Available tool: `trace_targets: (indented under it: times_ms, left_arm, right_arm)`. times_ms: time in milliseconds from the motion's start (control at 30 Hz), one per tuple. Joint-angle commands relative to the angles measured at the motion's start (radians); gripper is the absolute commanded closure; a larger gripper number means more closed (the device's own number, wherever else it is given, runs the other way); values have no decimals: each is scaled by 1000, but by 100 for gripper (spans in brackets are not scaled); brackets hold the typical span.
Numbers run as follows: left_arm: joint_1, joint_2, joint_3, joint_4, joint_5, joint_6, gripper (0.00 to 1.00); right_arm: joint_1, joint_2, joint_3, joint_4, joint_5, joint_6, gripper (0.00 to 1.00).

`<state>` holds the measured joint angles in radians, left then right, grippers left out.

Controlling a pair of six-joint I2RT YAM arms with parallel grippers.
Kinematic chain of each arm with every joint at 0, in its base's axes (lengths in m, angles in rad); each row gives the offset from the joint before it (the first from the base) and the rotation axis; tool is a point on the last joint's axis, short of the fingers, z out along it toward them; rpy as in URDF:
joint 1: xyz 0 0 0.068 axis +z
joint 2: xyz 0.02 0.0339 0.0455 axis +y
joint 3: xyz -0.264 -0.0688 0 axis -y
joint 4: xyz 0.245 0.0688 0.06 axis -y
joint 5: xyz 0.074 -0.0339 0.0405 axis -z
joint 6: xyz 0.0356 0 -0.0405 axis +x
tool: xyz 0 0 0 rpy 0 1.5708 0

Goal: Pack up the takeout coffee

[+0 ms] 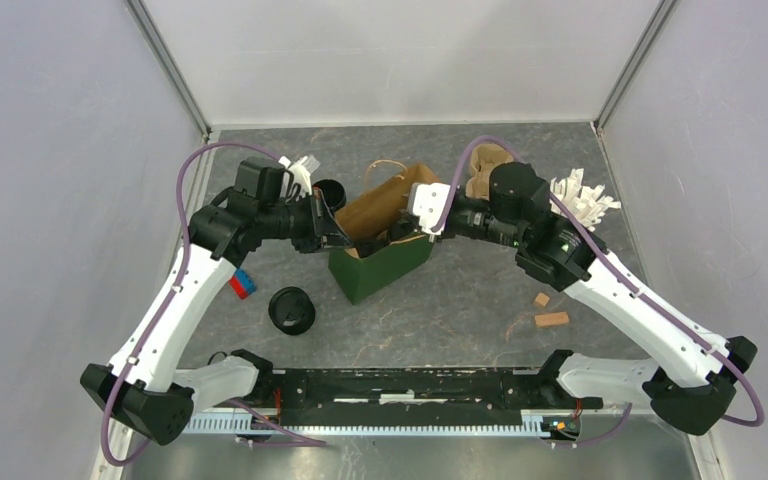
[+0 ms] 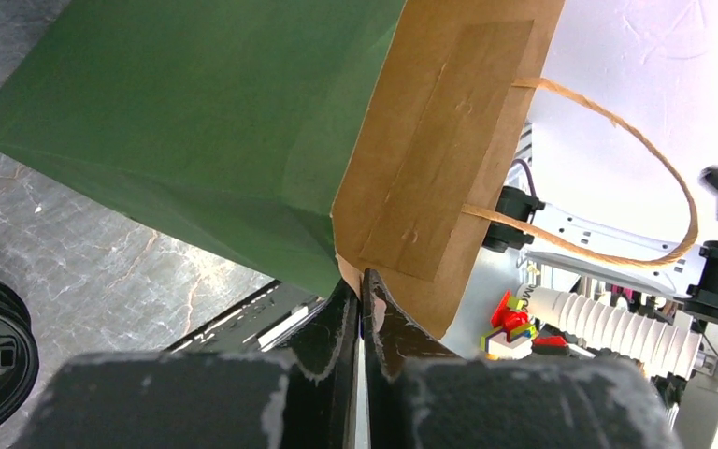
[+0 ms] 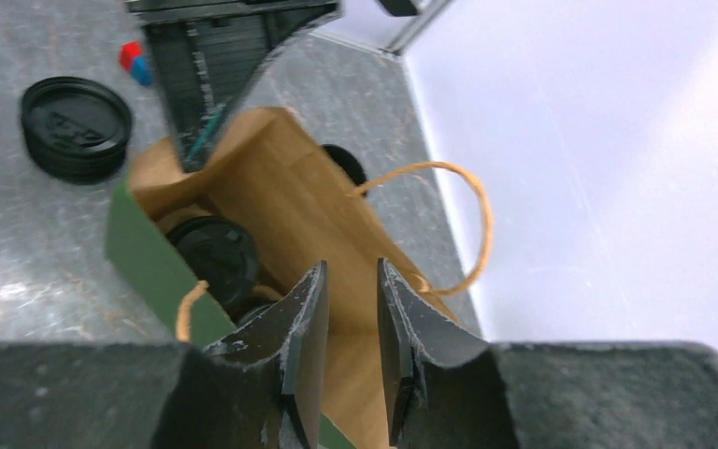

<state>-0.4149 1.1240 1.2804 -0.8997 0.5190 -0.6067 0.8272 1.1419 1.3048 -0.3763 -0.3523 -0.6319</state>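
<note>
The green paper bag (image 1: 385,262) stands open mid-table, brown inside. Two black lidded coffee cups sit inside it. A third cup (image 1: 291,310) stands on the table to the bag's front left, and a fourth (image 1: 330,192) behind the bag's left side. My left gripper (image 2: 365,276) is pinched shut on the bag's rim (image 2: 351,267) at its left corner (image 1: 338,238). My right gripper (image 3: 351,267) hovers open over the bag's mouth from the right (image 1: 407,232), with nothing between its fingers.
A tan pulp cup carrier (image 1: 485,170) and white packets (image 1: 582,198) lie back right. A red and blue block (image 1: 243,284) lies left of the bag, and two small wooden blocks (image 1: 550,320) front right.
</note>
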Motion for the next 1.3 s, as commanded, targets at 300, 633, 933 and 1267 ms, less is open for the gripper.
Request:
trace_targets:
  times_ms: [300, 633, 933, 1267]
  left_arm:
    - [0, -15, 25, -43, -55, -58, 83]
    - [0, -11, 104, -129, -132, -34, 61]
    - [0, -13, 234, -192, -186, 34, 42]
    - [0, -21, 362, -196, -320, 174, 24]
  right_arm:
    - [-6, -60, -29, 264, 263, 80, 63]
    - [-7, -61, -74, 227, 635, 291, 40]
    - [-7, -26, 1, -50, 963, 562, 24]
    - [-76, 86, 176, -299, 1057, 601, 29]
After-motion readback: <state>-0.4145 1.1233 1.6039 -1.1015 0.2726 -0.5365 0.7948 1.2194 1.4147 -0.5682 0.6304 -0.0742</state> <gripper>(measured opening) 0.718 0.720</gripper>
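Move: The left gripper still has the near-left corner of the bag's rim between its nearly shut fingers; the bag's middle lies about 7 cm ahead, 4 cm right and 14 cm below. From this hand, the empty black cup is some 19 cm ahead and 7 cm left, the black lids 5 cm back and 14 cm left. The right gripper is over the bag; the cup carrier lies roughly 32 cm ahead, 22 cm right and 34 cm below it, the straw cup 15 cm ahead and 34 cm right. Swing the right gripper out from over the bag towards the cup carrier, about 13 cm right and 8 cm forward, rising some 5 cm and then sinking again, while turning roughly 60 degrees clockwise and opening wider. Open the left fingers to let go of the bag's rim, dip slightly, then draw up about 7 cm and a little left, clear of it. ##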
